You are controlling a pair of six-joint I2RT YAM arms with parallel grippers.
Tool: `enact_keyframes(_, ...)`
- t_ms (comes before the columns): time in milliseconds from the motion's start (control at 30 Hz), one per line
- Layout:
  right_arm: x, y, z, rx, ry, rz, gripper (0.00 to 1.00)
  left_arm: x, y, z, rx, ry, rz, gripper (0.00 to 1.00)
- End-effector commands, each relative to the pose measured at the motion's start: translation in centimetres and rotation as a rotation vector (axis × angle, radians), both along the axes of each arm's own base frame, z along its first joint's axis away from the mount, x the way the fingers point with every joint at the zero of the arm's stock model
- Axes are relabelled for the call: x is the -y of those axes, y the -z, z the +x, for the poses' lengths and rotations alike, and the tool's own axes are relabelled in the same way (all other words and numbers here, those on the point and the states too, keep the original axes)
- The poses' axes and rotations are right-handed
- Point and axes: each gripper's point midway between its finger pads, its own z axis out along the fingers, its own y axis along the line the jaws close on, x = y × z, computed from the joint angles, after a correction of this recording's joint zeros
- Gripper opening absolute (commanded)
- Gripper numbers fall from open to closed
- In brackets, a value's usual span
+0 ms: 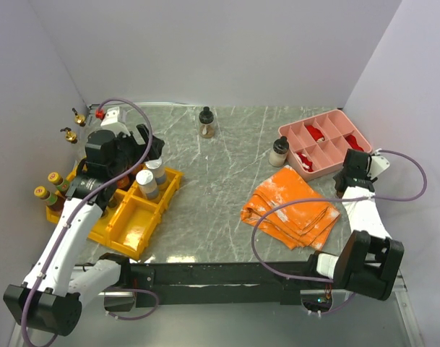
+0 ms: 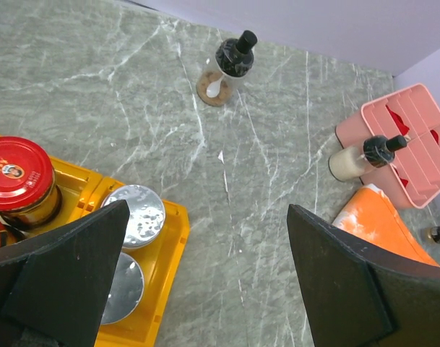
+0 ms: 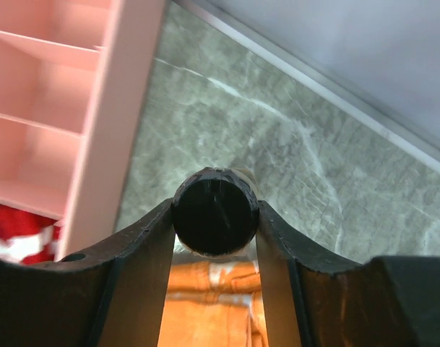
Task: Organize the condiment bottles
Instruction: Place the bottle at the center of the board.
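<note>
My right gripper [image 3: 215, 219] is shut on the black cap of a small bottle [image 3: 215, 208], beside the pink tray [image 3: 110, 108] and above the orange cloths [image 3: 205, 303]. In the top view that gripper [image 1: 350, 175] hides the bottle. My left gripper [image 2: 208, 217] hangs open and empty over the edge of the yellow bin [image 2: 173, 246], in which stand two silver-lidded jars [image 2: 135, 217] and a red-lidded jar [image 2: 19, 181]. A black-topped jar with brown contents [image 1: 206, 123] stands at the back. A black-topped bottle with pale contents [image 1: 279, 150] stands against the pink tray [image 1: 299, 130].
Gold-spout bottles [image 1: 76, 116] stand by the left wall. Yellow-topped bottles [image 1: 55, 178] stand at the yellow bins' [image 1: 133, 231] left end. Folded orange cloths [image 1: 295, 210] lie right of centre. Red items lie in the pink tray.
</note>
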Motion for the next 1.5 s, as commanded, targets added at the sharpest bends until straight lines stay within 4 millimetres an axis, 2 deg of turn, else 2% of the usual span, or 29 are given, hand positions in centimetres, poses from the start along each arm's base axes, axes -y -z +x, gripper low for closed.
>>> enact_keyframes(0, -0.9, -5.2, 1.0, 0.112, -0.041, -0.081, 0.41, -0.7, -1.7, -0.1, 0.07, -0.035, 0.023, 0.96)
enact_keyframes(33, -1.3, -7.2, 1.3, 0.153, -0.048, -0.099, 0.4, -0.8, -1.8, -0.2, 0.076, -0.04, 0.025, 0.96)
enact_keyframes(100, -3.2, -8.6, 1.3, 0.16, -0.087, -0.119, 0.39, -0.9, -2.0, -0.3, 0.084, -0.047, 0.028, 0.96)
enact_keyframes(133, -4.0, -10.7, 1.6, 0.213, -0.104, -0.12, 0.39, -0.9, -2.3, -0.4, 0.094, -0.047, 0.025, 0.96)
enact_keyframes(167, -4.9, -11.3, 1.5, 0.22, -0.13, -0.119, 0.38, -0.9, -2.5, -0.5, 0.1, -0.048, 0.024, 0.96)
enact_keyframes(200, -7.1, -12.5, 2.0, 0.247, -0.195, -0.125, 0.37, -1.0, -2.6, -0.6, 0.106, -0.05, 0.026, 0.96)
enact_keyframes(233, -8.6, -14.5, 2.3, 0.297, -0.23, -0.128, 0.37, -1.6, -3.0, -0.7, 0.12, -0.078, 0.03, 0.96)
enact_keyframes(267, -10.0, -15.1, 2.3, 0.298, -0.269, -0.125, 0.36, -1.7, -3.0, -0.7, 0.125, -0.086, 0.032, 0.96)
enact_keyframes(300, -13.2, -15.8, 2.5, 0.317, -0.364, -0.108, 0.36, -1.8, -3.1, -0.8, 0.131, -0.088, 0.03, 0.96)
enact_keyframes(333, -14.9, -17.1, 2.8, 0.354, -0.404, -0.081, 0.36, -1.8, -3.4, -1.0, 0.142, -0.089, 0.029, 0.96)
enact_keyframes(400, -18.6, -18.0, 2.9, 0.386, -0.502, -0.054, 0.35, -2.1, -3.6, -1.1, 0.149, -0.1, 0.034, 0.96)
enact_keyframes(433, -22.2, -18.5, 2.9, 0.397, -0.602, -0.032, 0.35, -2.4, -3.9, -1.3, 0.156, -0.113, 0.034, 0.96)
enact_keyframes(500, -25.5, -18.7, 3.0, 0.393, -0.689, -0.017, 0.35, -2.9, -4.0, -1.4, 0.162, -0.138, 0.041, 0.96)
enact_keyframes(533, -28.8, -18.5, 2.9, 0.375, -0.779, 0.002, 0.35, -3.1, -4.2, -1.6, 0.172, -0.147, 0.041, 0.96)
enact_keyframes(600, -32.2, -18.2, 2.8, 0.355, -0.871, 0.017, 0.35, -3.3, -4.4, -1.7, 0.181, -0.154, 0.043, 0.96)
enact_keyframes(633, -34.3, -17.4, 3.2, 0.326, -0.912, 0.032, 0.35, -3.5, -4.5, -1.9, 0.189, -0.163, 0.043, 0.96)
enact_keyframes(667, -36.7, -17.1, 2.5, 0.319, -0.976, 0.043, 0.35, -3.6, -4.5, -1.9, 0.189, -0.169, 0.045, 0.97)
enact_keyframes(733, -39.7, -15.1, 2.5, 0.269, -1.041, 0.047, 0.35, -3.9, -4.7, -2.0, 0.192, -0.184, 0.049, 0.96)
enact_keyframes(767, -41.8, -14.6, 1.8, 0.26, -1.1, 0.066, 0.36, -4.0, -4.7, -2.1, 0.193, -0.185, 0.049, 0.96)
enact_keyframes(867, -45.5, -11.9, 1.1, 0.197, -1.178, 0.06, 0.36, -4.1, -5.0, -2.3, 0.206, -0.19, 0.047, 0.96)
enact_keyframes(967, -47.9, -9.4, 0.3, 0.137, -1.218, 0.008, 0.38, -4.2, -5.3, -2.5, 0.221, -0.196, 0.043, 0.96)
enact_keyframes(1033, -48.9, -7.5, 0.0, 0.096, -1.238, -0.012, 0.38, -4.3, -5.3, -2.6, 0.225, -0.198, 0.041, 0.96)
enact_keyframes(1100, -49.8, -6.5, -0.4, 0.091, -1.261, 0.0, 0.38, -4.4, -5.2, -2.6, 0.223, -0.202, 0.04, 0.96)
enact_keyframes(1233, -50.0, -3.7, -0.9, 0.055, -1.268, 0.009, 0.42, -4.3, -4.9, -2.3, 0.207, -0.203, 0.048, 0.96)
enact_keyframes(1300, -50.7, -3.4, -1.3, 0.076, -1.286, 0.021, 0.44, -4.5, -4.6, -2.2, 0.194, -0.213, 0.055, 0.96)
enact_keyframes(1333, -50.9, -2.5, -1.7, 0.064, -1.298, 0.018, 0.46, -4.5, -4.7, -2.2, 0.196, -0.216, 0.053, 0.96)
enact_keyframes(1467, -50.6, -1.7, -2.2, 0.044, -1.274, -0.012, 0.53, -4.6, -4.7, -2.3, 0.205, -0.219, 0.052, 0.96)
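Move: My right hand already grips the bottle by its black cap; the clear spot at the board's centre lies about 50 cm to its left, 3 cm back and 8 cm below. The orange cloth is some 18 cm left and 6 cm back, the white shaker about 22 cm left and 15 cm ahead. The two silver-lidded jars stand roughly 20 cm left of the spot and 8 cm farther out. From my left hand the spot is some 15 cm right, 6 cm back and 27 cm below. I sweep the bottle about 50 cm left in my right hand, arching some 18 cm up over the far part of the orange cloth, then down to the board's centre, keeping my grip and turning the wrist about 75 degrees counter-clockwise. My open left hand eases away about 6 cm, left, up and a little back, its fingertips tilting up. ##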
